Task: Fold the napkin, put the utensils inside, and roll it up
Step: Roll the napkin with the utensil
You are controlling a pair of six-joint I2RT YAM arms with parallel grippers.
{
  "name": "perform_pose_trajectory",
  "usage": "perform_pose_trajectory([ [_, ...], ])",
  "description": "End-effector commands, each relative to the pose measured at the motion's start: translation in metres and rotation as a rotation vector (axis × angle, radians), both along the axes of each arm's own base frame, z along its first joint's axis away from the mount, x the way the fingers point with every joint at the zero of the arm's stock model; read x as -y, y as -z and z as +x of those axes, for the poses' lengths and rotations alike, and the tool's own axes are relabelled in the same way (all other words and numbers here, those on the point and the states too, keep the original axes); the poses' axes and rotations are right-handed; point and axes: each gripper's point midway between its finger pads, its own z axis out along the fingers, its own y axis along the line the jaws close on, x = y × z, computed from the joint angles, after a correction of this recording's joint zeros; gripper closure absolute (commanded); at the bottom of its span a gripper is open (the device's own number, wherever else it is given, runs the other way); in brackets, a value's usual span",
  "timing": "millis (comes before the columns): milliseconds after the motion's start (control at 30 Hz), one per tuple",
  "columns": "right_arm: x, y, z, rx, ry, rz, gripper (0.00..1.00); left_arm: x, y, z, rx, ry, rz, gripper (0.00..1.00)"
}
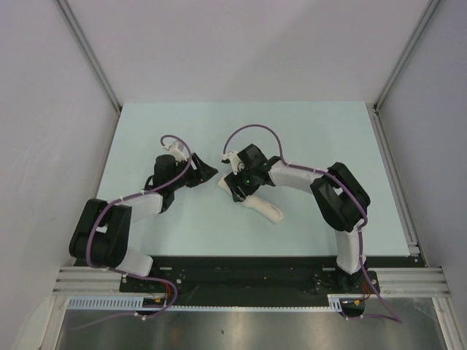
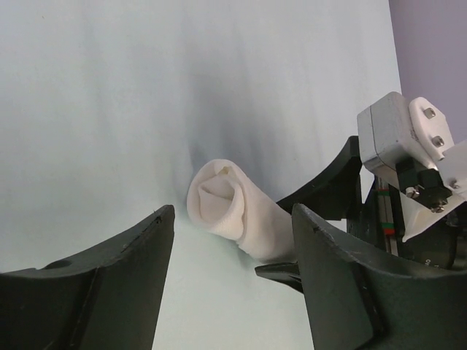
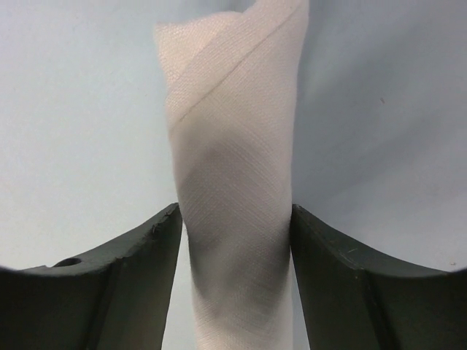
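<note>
The napkin [image 1: 266,209] is a cream cloth rolled into a tube, lying on the table under my right wrist. In the right wrist view the napkin [image 3: 233,131] runs straight away between the fingers. My right gripper [image 3: 235,210] is open around it, both fingertips at its sides. The left wrist view shows the open end of the napkin [image 2: 219,200] just ahead of my left gripper [image 2: 233,213], which is open and apart from the roll. The right gripper [image 2: 314,226] is open around the roll just behind that end. The two grippers [image 1: 211,175] [image 1: 235,186] face each other at mid-table. The utensils are out of view.
The pale green table [image 1: 328,138] is walled by grey panels on the left, right and back. The arm bases sit on the black rail [image 1: 241,273] at the near edge. Purple cables loop over both arms.
</note>
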Motion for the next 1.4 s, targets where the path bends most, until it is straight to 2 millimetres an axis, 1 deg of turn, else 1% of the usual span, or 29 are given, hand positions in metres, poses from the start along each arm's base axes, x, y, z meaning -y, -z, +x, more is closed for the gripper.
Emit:
perform_pose_trajectory([
  [0,0.031,0.025,-0.010,-0.036,0.049,-0.135,0.32,-0.004,-0.021,0.003,0.060,-0.016,-0.011,0.30],
  [300,0.020,-0.007,-0.001,0.031,0.051,-0.042,0.24,-0.017,-0.029,0.001,0.070,-0.076,0.033,0.20],
  [400,0.016,-0.023,0.003,0.065,0.057,0.005,0.22,-0.023,-0.033,-0.001,0.074,-0.102,0.053,0.18],
  [433,0.014,-0.035,0.007,0.086,0.061,0.038,0.22,-0.025,-0.036,-0.001,0.079,-0.109,0.057,0.17],
  [467,0.014,-0.039,0.009,0.090,0.065,0.054,0.16,-0.026,-0.043,-0.002,0.096,-0.114,0.058,0.15],
  [500,0.016,-0.042,0.009,0.091,0.066,0.067,0.16,-0.030,-0.042,-0.003,0.087,-0.128,0.073,0.11],
  [567,0.014,-0.064,0.012,0.119,0.064,0.137,0.15,-0.035,-0.055,-0.005,0.111,-0.150,0.080,0.09],
  [600,0.017,-0.067,0.009,0.117,0.065,0.155,0.14,-0.038,-0.058,-0.007,0.114,-0.159,0.088,0.08],
  [633,0.013,-0.078,0.008,0.117,0.056,0.206,0.14,-0.043,-0.056,-0.009,0.097,-0.181,0.102,0.08],
  [667,0.017,-0.094,0.010,0.135,0.067,0.251,0.14,-0.046,-0.061,-0.012,0.101,-0.191,0.106,0.07],
  [700,0.021,-0.100,0.010,0.136,0.075,0.278,0.13,-0.050,-0.073,-0.015,0.132,-0.199,0.109,0.06],
  [733,0.024,-0.102,0.007,0.131,0.063,0.311,0.13,-0.057,-0.077,-0.019,0.121,-0.218,0.126,0.06],
  [767,0.035,-0.108,0.012,0.120,0.113,0.342,0.13,-0.062,-0.082,-0.021,0.127,-0.229,0.138,0.05],
  [800,0.041,-0.124,0.012,0.145,0.127,0.383,0.12,-0.067,-0.097,-0.026,0.168,-0.237,0.152,0.04],
  [833,0.050,-0.120,0.009,0.137,0.150,0.400,0.12,-0.075,-0.104,-0.028,0.170,-0.259,0.170,0.02],
  [867,0.068,-0.124,0.018,0.144,0.215,0.418,0.12,-0.077,-0.105,-0.034,0.162,-0.249,0.175,0.01],
  [900,0.080,-0.135,0.018,0.167,0.257,0.441,0.12,-0.078,-0.111,-0.038,0.184,-0.233,0.176,0.01],
  [933,0.096,-0.137,0.026,0.193,0.327,0.436,0.12,-0.085,-0.123,-0.042,0.217,-0.242,0.166,0.01],
  [967,0.110,-0.128,0.024,0.180,0.377,0.421,0.12,-0.084,-0.125,-0.049,0.216,-0.203,0.171,0.01],
  [1000,0.137,-0.140,0.034,0.231,0.481,0.421,0.12,-0.091,-0.129,-0.051,0.222,-0.210,0.186,0.00],
  [1033,0.151,-0.140,0.035,0.241,0.535,0.408,0.12,-0.093,-0.142,-0.055,0.253,-0.201,0.200,0.00],
  [1067,0.165,-0.133,0.030,0.243,0.579,0.393,0.12,-0.097,-0.142,-0.059,0.261,-0.186,0.246,0.00],
  [1100,0.188,-0.135,0.035,0.269,0.666,0.383,0.12,-0.099,-0.137,-0.065,0.237,-0.172,0.275,0.00],
  [1133,0.199,-0.150,0.031,0.322,0.700,0.406,0.12,-0.101,-0.144,-0.068,0.253,-0.171,0.297,0.00],
  [1200,0.220,-0.147,0.024,0.345,0.772,0.400,0.12,-0.106,-0.147,-0.076,0.268,-0.161,0.349,0.00],
  [1233,0.232,-0.161,0.019,0.394,0.802,0.419,0.12,-0.108,-0.148,-0.078,0.279,-0.162,0.363,0.00],
  [1300,0.244,-0.162,0.012,0.424,0.845,0.410,0.12,-0.108,-0.154,-0.082,0.325,-0.159,0.374,0.00],
  [1333,0.248,-0.162,0.009,0.430,0.860,0.405,0.12,-0.107,-0.149,-0.083,0.326,-0.149,0.373,0.00],
  [1367,0.250,-0.170,0.005,0.456,0.864,0.418,0.12,-0.106,-0.151,-0.085,0.342,-0.147,0.369,0.01],
])
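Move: The rolled napkin lies slantwise between the right fingers, which stand astride it; its middle is about 4 cm to the right and 2 cm back, practically level in height. Its far end is roughly 4 cm ahead and 5 cm left of the right hand, its near end some 8 cm back and 14 cm right. From the left hand, which holds nothing, the roll's middle is about 12 cm right, 4 cm back and 8 cm below. The right hand spreads its fingers wider from around the rolled napkin and eases a couple of centimetres right while still low, then lifts clear and sweeps off to the right, ending about 23 cm over and 15 cm up with the wrist swung clockwise. Meanwhile the empty left hand backs away from the roll, slowly at first and then faster, rising about 15 cm while going left and then also back, its fingers opening fully and tipping upward. ##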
